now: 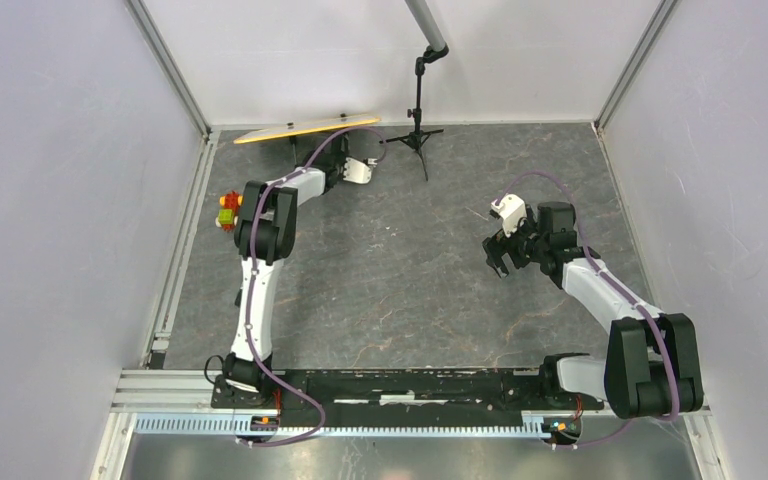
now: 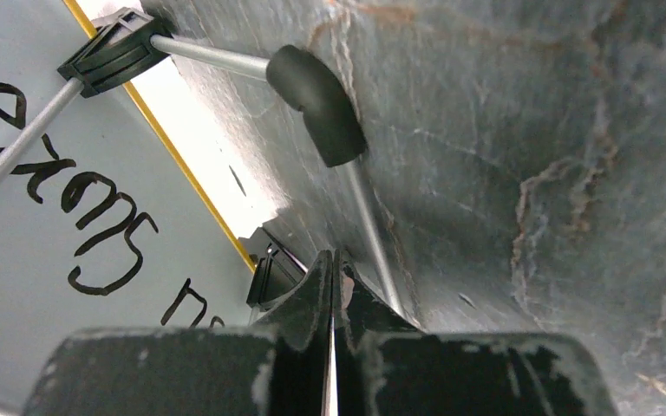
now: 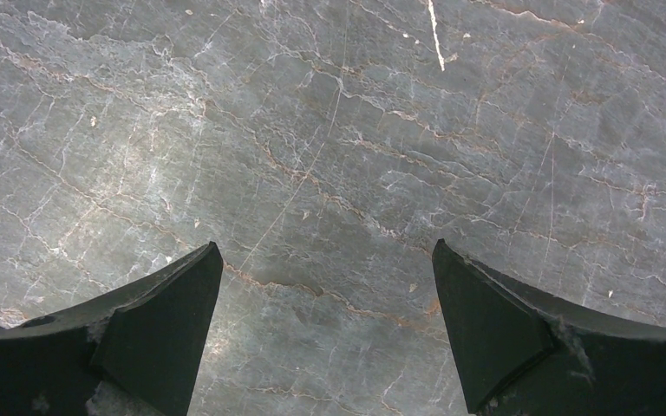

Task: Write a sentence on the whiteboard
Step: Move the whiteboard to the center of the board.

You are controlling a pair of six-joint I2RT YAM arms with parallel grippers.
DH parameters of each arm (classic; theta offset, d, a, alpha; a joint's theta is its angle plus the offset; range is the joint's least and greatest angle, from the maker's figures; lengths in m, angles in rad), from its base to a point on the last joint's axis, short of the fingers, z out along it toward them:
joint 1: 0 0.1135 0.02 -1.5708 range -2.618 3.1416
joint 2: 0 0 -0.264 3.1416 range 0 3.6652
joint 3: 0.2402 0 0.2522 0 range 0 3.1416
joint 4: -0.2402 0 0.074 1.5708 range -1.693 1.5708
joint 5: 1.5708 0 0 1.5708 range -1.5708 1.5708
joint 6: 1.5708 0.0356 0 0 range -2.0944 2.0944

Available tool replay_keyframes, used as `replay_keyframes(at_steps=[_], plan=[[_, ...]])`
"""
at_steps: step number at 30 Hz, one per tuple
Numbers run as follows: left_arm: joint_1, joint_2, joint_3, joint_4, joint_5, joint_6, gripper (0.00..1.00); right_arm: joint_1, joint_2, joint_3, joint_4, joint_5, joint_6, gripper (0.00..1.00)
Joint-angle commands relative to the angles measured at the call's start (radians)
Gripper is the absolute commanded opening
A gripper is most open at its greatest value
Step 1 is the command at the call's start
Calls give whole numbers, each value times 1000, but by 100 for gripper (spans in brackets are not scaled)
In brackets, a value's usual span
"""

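The whiteboard (image 1: 305,128) stands at the table's back left, seen almost edge-on from above as a yellow-rimmed strip. In the left wrist view its white face (image 2: 43,269) fills the left side, with the sentence (image 2: 95,225) on it in black marker script, only partly in frame. Two black clip feet (image 2: 111,52) sit on its yellow rim. My left gripper (image 2: 334,260) is shut with nothing visible between its fingers, right beside the board's lower edge (image 1: 338,148). My right gripper (image 3: 325,260) is open over bare table (image 1: 500,255), far from the board.
A silver rod with a black rubber elbow (image 2: 321,108) runs from the board's clip onto the stone-patterned table (image 2: 529,173). A black tripod stand (image 1: 418,130) is at the back centre. A small colourful toy (image 1: 227,211) lies by the left wall.
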Motion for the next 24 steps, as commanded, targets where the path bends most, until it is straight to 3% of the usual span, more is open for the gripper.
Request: replay_keyframes(at_steps=[1, 11, 24], plan=[[12, 21, 21, -102, 54, 14, 2, -2, 3, 18, 13, 3, -13, 98], [8, -101, -188, -179, 128, 30, 2, -2, 2, 19, 11, -13, -13, 97], [-4, -174, -309, -208, 150, 0, 2, -2, -7, 18, 9, -23, -13, 97]])
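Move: The whiteboard's middle stands some 7 cm ahead of my left hand, 6 cm to its left and 9 cm above it. The stand's right foot is about 4 cm to this hand's right, 1 cm back and 2 cm lower, the tripod some 20 cm to its right and 2 cm ahead, and the toy blocks about 22 cm to its left and 15 cm back. From my right hand the whiteboard lies roughly 37 cm ahead, 42 cm to the left and 6 cm higher. I draw my left hand straight back towards my base, about 5.5 cm away from the whiteboard and low over the table, after hardly stirring at first. My fingers stay shut and empty, and their tips tilt some 5 degrees further down while the wrist turns slightly clockwise. ##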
